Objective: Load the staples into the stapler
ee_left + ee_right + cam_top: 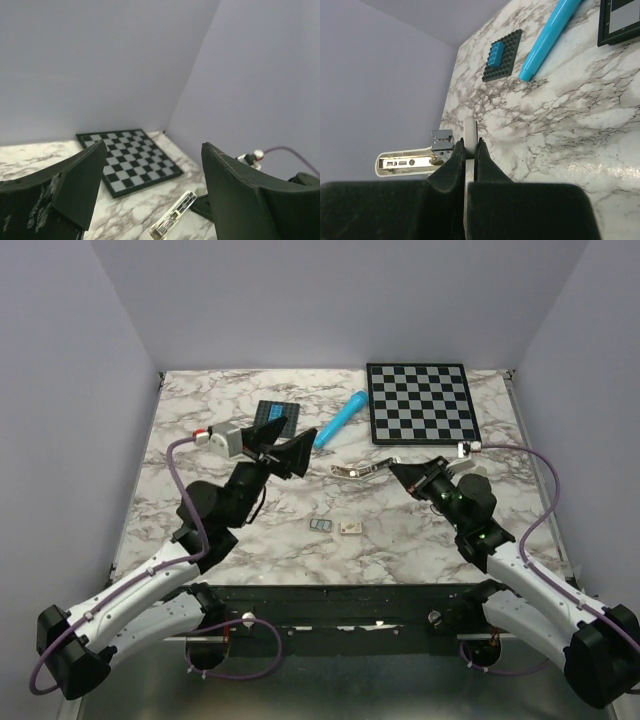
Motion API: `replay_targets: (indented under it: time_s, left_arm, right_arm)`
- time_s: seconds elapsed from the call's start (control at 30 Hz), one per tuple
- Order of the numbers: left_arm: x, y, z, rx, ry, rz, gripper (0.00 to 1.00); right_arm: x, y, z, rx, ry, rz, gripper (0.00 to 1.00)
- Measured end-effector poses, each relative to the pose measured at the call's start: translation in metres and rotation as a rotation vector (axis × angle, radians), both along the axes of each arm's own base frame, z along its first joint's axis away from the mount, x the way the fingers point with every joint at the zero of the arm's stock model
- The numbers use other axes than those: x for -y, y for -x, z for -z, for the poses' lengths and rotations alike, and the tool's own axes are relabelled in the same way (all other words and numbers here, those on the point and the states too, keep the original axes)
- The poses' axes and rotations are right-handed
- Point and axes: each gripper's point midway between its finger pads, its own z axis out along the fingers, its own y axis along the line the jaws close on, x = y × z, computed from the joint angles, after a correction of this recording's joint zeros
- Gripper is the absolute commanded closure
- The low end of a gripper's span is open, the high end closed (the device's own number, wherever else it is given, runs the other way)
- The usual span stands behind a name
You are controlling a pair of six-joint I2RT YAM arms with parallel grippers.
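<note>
The stapler [356, 470] is held open above the table's middle, and my right gripper [397, 469] is shut on its cream-white end. In the right wrist view my right gripper [469, 145] pinches the thin white edge of the stapler [469, 129], whose metal rail [407, 163] sticks out to the left. My left gripper [298, 456] stands open just left of the stapler, touching nothing. The left wrist view shows my left gripper [155, 195] spread wide with the stapler [175, 214] low between its fingers. The staples [322, 525] lie on the marble, nearer the arms.
A small pale piece [350, 528] lies beside the staples. A blue cylinder [340, 419], a dark baseplate with blue bricks [276, 416] and a chessboard [421, 403] sit at the back. Grey walls close in the table [200, 510] on three sides.
</note>
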Motion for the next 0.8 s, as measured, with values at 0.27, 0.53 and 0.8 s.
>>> replay_targets:
  time_s: [0.27, 0.53, 0.8]
  left_arm:
    - [0.073, -0.028, 0.028, -0.175, -0.58, 0.104, 0.17]
    - [0.121, -0.015, 0.115, -0.256, -1.088, 0.336, 0.33]
    - [0.135, -0.016, 0.131, -0.237, -1.305, 0.48, 0.42]
  right_arm:
    - [-0.003, -0.009, 0.008, -0.022, 0.077, -0.008, 0.99]
    - [-0.011, -0.009, 0.017, -0.043, 0.102, -0.051, 0.99]
    - [-0.016, -0.005, 0.018, -0.039, 0.107, -0.094, 0.99]
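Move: The stapler hangs open in the right gripper; its middle is about 12 cm to the right of the left hand, some 3 cm ahead and 18 cm below. On the table, roughly 38 cm below the left hand, a white box lies about 4 cm ahead and 9 cm right, and a grey packet about 5 cm ahead and 2 cm right. From the right hand, the stapler's middle is about 6 cm left, 1 cm back, at its height. Swing the left gripper about 13 cm to the right and, after a slight rise, bring it down some 13 cm over the open stapler. Roll the wrist through roughly 80 degrees so the fingers go from pointing up and forward to pointing down, right and forward, and partly narrow their gap. Keep the right gripper's pinch on the stapler's end, letting it sink about 2 cm and ease slightly left. ##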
